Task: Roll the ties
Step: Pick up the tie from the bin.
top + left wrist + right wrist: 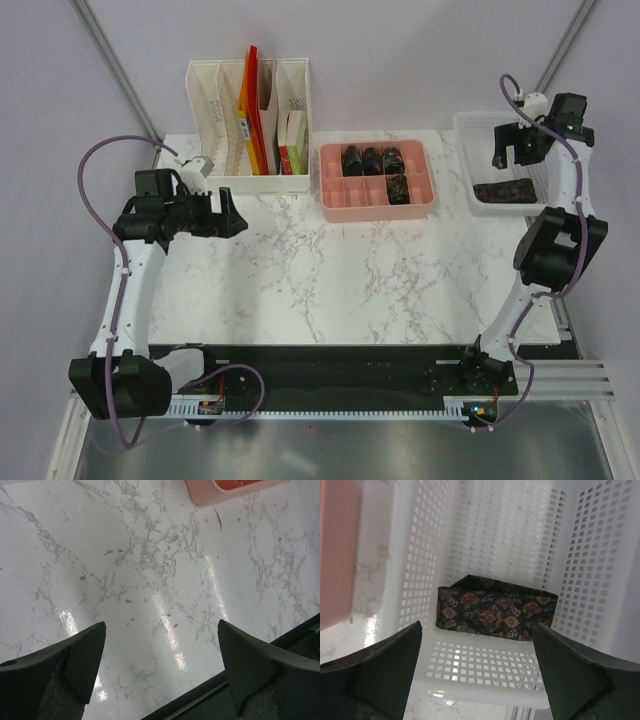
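A dark folded tie with a reddish floral pattern lies flat in the white perforated basket at the back right; the top view shows this tie too. My right gripper hovers open above the inside of the basket, clear of the tie, seen from above as the right gripper. Several rolled ties sit in the pink tray. My left gripper is open over bare marble at the left, nothing between its fingers.
A white file organiser with red, orange and green folders stands at the back left. The pink tray's corner shows at the top of the left wrist view. The table's dark front rail runs between the arm bases.
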`<state>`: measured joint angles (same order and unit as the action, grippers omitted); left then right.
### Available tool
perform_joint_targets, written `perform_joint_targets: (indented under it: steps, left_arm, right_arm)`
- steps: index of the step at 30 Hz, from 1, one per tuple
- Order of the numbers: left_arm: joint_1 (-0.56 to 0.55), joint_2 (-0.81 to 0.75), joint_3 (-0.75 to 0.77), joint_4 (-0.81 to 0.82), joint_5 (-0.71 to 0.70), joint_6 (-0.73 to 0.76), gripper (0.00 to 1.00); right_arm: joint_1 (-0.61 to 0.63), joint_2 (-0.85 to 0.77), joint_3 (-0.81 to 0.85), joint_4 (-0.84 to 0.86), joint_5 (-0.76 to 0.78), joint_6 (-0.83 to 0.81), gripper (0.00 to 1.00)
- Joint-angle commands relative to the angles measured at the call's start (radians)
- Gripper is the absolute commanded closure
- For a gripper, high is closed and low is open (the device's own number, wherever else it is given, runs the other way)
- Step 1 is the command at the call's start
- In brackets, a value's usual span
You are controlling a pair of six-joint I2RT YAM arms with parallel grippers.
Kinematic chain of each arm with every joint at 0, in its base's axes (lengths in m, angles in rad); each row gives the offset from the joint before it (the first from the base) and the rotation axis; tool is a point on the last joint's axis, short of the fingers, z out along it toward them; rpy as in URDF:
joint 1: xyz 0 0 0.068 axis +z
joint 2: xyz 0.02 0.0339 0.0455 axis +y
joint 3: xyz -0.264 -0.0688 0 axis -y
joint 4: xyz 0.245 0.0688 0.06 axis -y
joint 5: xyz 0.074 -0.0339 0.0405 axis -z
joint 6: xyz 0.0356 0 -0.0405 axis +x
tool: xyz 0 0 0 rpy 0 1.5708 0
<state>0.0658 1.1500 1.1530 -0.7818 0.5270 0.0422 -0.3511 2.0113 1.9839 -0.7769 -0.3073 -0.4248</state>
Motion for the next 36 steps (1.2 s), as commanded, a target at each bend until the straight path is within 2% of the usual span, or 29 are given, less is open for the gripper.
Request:
perform_joint_targets:
  steps: [1,9,15,18,19,21,22,24,25,27,36]
  left_arm:
    - [0.002,-0.003,0.004,0.024,0.021,-0.018,0.00]
    - [0.002,-0.021,-0.032,0.027,0.008,0.013,0.00]
    - [0.000,-0.016,-0.027,0.027,0.005,0.012,0.00]
    - [0.000,-0.007,-0.019,0.027,-0.007,0.012,0.00]
    - [0.000,-0.004,-0.018,0.026,-0.015,0.012,0.00]
    - [0.002,0.002,-0.010,0.027,-0.016,0.008,0.00]
    - [0.002,0.002,-0.009,0.026,-0.010,0.007,0.00]
    - [0.002,0.004,-0.003,0.027,-0.004,0.002,0.00]
    - [0.002,0.004,0.001,0.027,-0.002,-0.001,0.00]
    - [0.000,0.005,0.008,0.027,-0.002,-0.004,0.00]
    - [0.000,-0.010,0.017,0.029,0.011,-0.002,0.00]
  right_arm:
    - [0.000,0.118,0.070,-0.024,0.054,-0.095,0.02]
    - [-0.005,0.300,0.133,-0.010,0.143,-0.190,0.02]
    - [-0.011,0.372,0.104,-0.012,0.126,-0.221,0.02]
    - [-0.011,0.385,0.072,-0.030,0.090,-0.258,0.13]
    - [-0.011,0.386,0.067,-0.035,0.067,-0.265,0.24]
    - [-0.014,0.374,0.056,-0.042,0.036,-0.266,0.36]
    - [-0.014,0.369,0.056,-0.045,0.025,-0.266,0.49]
    - [-0.018,0.345,0.062,-0.048,-0.007,-0.266,0.66]
    - [-0.019,0.325,0.073,-0.050,-0.016,-0.264,0.84]
    - [-0.025,0.301,0.087,-0.048,-0.047,-0.247,1.00]
    - [-0.112,0.103,0.214,-0.029,-0.283,-0.034,1.00]
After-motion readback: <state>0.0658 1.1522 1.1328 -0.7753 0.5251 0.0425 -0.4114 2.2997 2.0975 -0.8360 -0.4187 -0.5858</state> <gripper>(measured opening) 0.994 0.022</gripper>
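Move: From the right gripper, the folded tie lies about 17 cm below, a centimetre farther out and 4 cm to the right, along the near end of the white bin. The bin's middle is roughly 8 cm ahead, 3 cm to the right and 14 cm lower; the pink tray stands some 29 cm to the left, 4 cm ahead and 15 cm below. From the left gripper, the tie is about 67 cm right, 20 cm ahead and 19 cm down. Drop the open right gripper about 16 cm into the bin onto the tie, edging right and tipping the fingers some 17 degrees steeper. At the bottom, close the fingers fully on the cloth a little left of its middle, easing slightly back left with a small counter-clockwise turn, then lift about 4 cm, keeping the pinch. ##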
